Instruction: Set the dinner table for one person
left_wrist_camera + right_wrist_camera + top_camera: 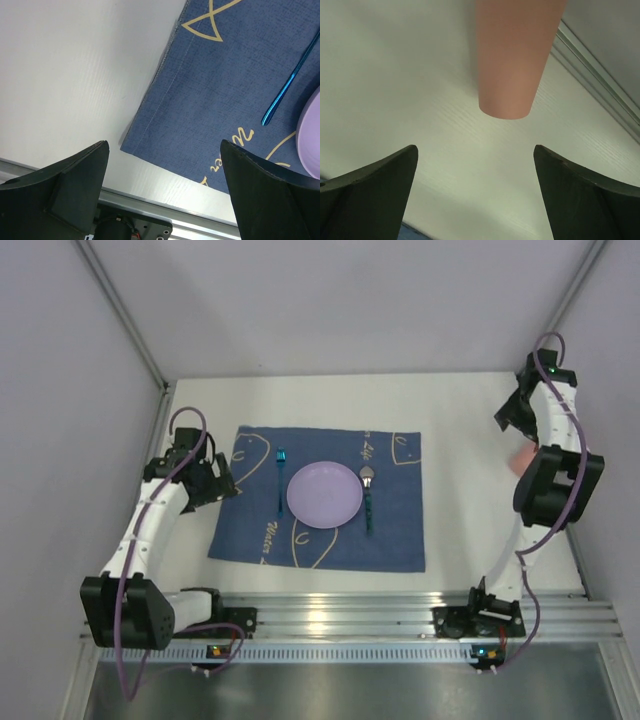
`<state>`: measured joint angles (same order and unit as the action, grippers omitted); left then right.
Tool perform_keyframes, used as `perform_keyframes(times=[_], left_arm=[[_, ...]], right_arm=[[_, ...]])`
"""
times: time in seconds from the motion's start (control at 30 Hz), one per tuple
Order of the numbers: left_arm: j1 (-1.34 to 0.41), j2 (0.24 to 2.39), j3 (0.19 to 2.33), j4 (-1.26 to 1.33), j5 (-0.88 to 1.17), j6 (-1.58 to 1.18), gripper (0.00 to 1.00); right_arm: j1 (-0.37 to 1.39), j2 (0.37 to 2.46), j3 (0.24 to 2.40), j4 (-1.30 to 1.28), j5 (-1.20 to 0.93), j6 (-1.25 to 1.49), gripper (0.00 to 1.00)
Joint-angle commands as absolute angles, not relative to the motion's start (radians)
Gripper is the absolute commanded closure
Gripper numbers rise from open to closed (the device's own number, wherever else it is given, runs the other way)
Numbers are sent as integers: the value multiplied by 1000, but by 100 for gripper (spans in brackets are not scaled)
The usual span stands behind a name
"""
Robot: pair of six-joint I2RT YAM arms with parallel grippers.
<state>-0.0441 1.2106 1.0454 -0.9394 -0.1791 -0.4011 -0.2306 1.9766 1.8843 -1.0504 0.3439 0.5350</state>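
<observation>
On the white dinner table (460, 410) lies a blue mat (395, 530) with a lilac plate (325, 493) at its middle. A blue utensil (280, 480) lies left of the plate, and a silver-headed one (368, 495) lies to its right. My left gripper (222, 480) hovers open over the mat's left edge; its wrist view shows the mat (225, 75), the blue handle (287, 87) and the plate's rim (312, 140). At the table's right side my right gripper (510, 425) is open and holds nothing. A pink cup (517, 55) stands just beyond its fingertips (400, 170), apart from them.
A ridged aluminium rail (340, 615) runs along the near edge, with both arm bases bolted to it. Grey walls close in the left, back and right sides. The right arm's elbow (555, 485) hangs over the right edge, partly hiding the cup (520, 458).
</observation>
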Motion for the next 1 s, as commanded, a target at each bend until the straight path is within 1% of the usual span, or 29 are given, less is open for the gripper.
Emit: perform_keyframes(times=[0.0, 0.23, 0.47, 0.73, 0.97], left_arm=[[-46, 1213, 1069, -904, -146, -385, 2], [-46, 1207, 1060, -908, -146, -371, 2], [-46, 1242, 1086, -910, -140, -351, 2], [-46, 1308, 1141, -923, -153, -318, 2], [-48, 1347, 1198, -942, -137, -307, 2]], right_arm=[[-232, 2012, 1884, -1108, 394, 555, 0], [-301, 2049, 1801, -1085, 443, 574, 0], [-351, 2072, 1793, -1054, 474, 581, 0], [-365, 2192, 1804, -948, 394, 560, 0], [-368, 2221, 1822, -882, 390, 528, 0]])
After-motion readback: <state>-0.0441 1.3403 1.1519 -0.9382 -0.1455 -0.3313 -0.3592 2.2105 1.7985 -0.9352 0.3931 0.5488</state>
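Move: The pink cup lying on its side is what my right hand goes for: about 6 cm to its right, 1 cm back and some 12 cm below. The spoon lies roughly 39 cm to the left of that hand and 13 cm back, the purple plate about 49 cm left and 12 cm back, both some 15 cm below. From my left hand the cup is about 79 cm to the right, 15 cm ahead and 10 cm lower. I lower my wide-open right hand about 12 cm onto the lying cup. I first draw back some 4.5 cm while sinking and sliding right about 6 cm, then drop the rest while easing a little forward, until the fingers straddle the cup near its narrow end. The wrist tips them closer to straight down and turns slightly clockwise. My empty left hand, still open, drifts about 2.5 cm forward late on. ##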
